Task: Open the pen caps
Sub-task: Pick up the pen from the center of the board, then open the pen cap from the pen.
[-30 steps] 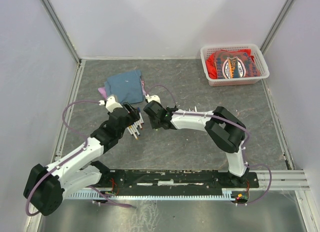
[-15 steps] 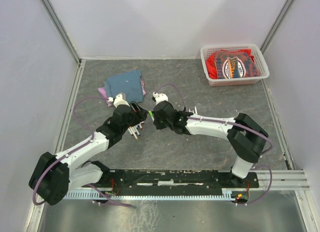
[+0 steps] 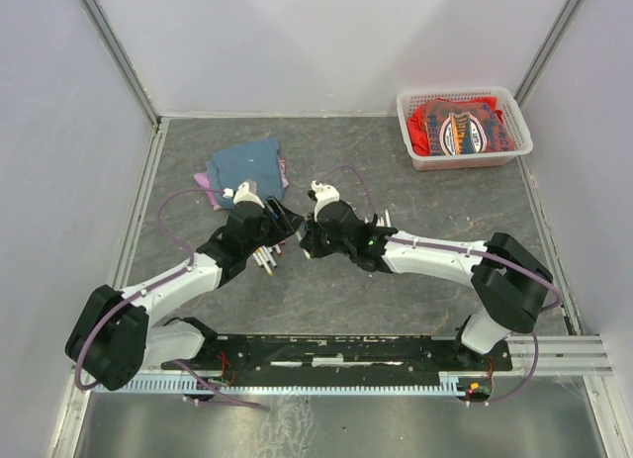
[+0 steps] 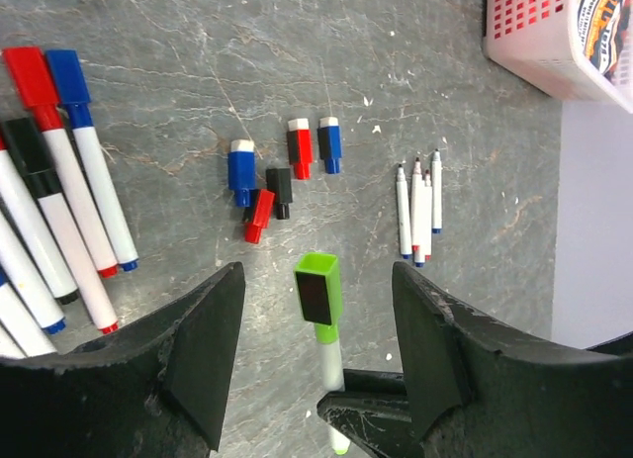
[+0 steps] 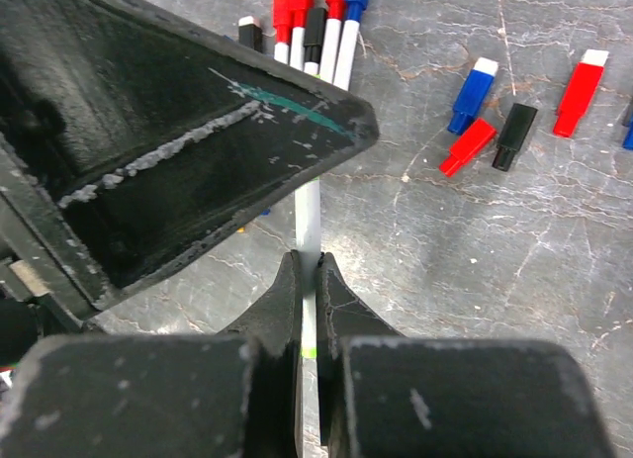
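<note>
My right gripper [image 5: 308, 265] is shut on the white barrel of a green pen [image 5: 310, 216], held off the table. Its green pen cap [image 4: 318, 292] stands between the wide-open fingers [image 4: 213, 324] of my left gripper [image 4: 316, 320], touching neither. From above, the left gripper [image 3: 286, 224] and right gripper [image 3: 306, 239] meet nose to nose. Several loose pen caps, blue [image 4: 241, 169], red [image 4: 299, 146] and black [image 4: 281, 191], lie on the table. Several uncapped pens [image 4: 418, 206] lie to their right. Capped red, blue and black pens [image 4: 59, 171] lie at the left.
A white basket [image 3: 406, 112] with red cloth stands at the back right, and its corner shows in the left wrist view [image 4: 534, 43]. A folded blue cloth [image 3: 247, 169] lies behind the left gripper. Grey walls close in the table on three sides.
The left gripper has swung right toward the right gripper, and the green cap now sits between its open jaws. The right arm has stretched out, its elbow moving right, still gripping the pen.
</note>
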Available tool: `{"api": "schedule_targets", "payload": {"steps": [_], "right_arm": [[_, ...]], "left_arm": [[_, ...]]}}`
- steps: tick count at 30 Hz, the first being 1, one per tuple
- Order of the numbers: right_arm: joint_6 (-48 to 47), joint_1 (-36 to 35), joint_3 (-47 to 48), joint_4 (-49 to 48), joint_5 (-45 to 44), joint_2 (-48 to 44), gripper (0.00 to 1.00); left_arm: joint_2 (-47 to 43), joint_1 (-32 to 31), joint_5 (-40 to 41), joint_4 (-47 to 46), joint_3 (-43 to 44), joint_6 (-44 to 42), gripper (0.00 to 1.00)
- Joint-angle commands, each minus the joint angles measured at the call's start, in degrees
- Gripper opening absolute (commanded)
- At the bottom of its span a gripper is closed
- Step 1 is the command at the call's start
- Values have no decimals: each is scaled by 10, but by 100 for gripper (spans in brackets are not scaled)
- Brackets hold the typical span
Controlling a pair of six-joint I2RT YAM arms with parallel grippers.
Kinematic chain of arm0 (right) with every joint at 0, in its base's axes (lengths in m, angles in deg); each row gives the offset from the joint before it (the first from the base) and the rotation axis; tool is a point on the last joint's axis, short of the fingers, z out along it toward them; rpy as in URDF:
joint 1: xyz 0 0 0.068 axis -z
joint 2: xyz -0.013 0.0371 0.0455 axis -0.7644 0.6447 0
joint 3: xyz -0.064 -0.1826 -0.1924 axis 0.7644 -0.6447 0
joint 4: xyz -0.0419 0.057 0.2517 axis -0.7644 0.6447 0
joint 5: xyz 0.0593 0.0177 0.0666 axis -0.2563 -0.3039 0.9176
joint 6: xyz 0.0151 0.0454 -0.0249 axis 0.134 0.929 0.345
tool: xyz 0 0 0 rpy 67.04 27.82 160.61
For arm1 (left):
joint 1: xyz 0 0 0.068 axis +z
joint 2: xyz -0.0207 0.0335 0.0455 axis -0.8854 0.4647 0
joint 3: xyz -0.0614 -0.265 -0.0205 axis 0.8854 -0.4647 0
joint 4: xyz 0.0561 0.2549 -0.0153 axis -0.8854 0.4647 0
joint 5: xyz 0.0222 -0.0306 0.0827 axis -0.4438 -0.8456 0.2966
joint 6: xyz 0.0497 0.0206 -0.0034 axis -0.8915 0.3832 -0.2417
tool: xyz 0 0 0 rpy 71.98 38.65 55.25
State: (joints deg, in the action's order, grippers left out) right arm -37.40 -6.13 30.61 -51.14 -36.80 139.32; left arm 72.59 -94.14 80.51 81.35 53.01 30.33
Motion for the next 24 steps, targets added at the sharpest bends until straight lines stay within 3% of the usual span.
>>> {"api": "schedule_targets", "payload": {"steps": [1, 24], "right_arm": [[10, 1, -9, -45, 25, -33, 1], [23, 11, -39, -74, 70, -60, 1]], "left_arm": [[2, 6, -25, -43, 20, 27, 66], [-5, 32, -75, -80, -1, 46, 44]]}}
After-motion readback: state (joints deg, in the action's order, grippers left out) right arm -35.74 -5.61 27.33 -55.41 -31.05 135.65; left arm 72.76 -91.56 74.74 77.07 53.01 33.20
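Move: The green pen, held capped in the right fingers, has its green cap about 2 cm ahead of the left hand point, level with it and neither left nor right. From the right hand that cap lies some 5 cm ahead, 2 cm left and 3 cm up. On the table roughly 10 cm below the left hand, the capped pens lie 7 cm left and 1 cm ahead, the loose caps 3 cm right and 6 cm ahead, the uncapped pens 18 cm right and 7 cm ahead. Still pinching the green pen's white body, the right hand carries it up about 2 cm and back some 1.5 cm, drawing the cap in between the left fingers. The left hand rises about 2 cm with it, rolls gently left side down, and narrows its fingers around the cap without shutting; contact on the cap can't be made out. ##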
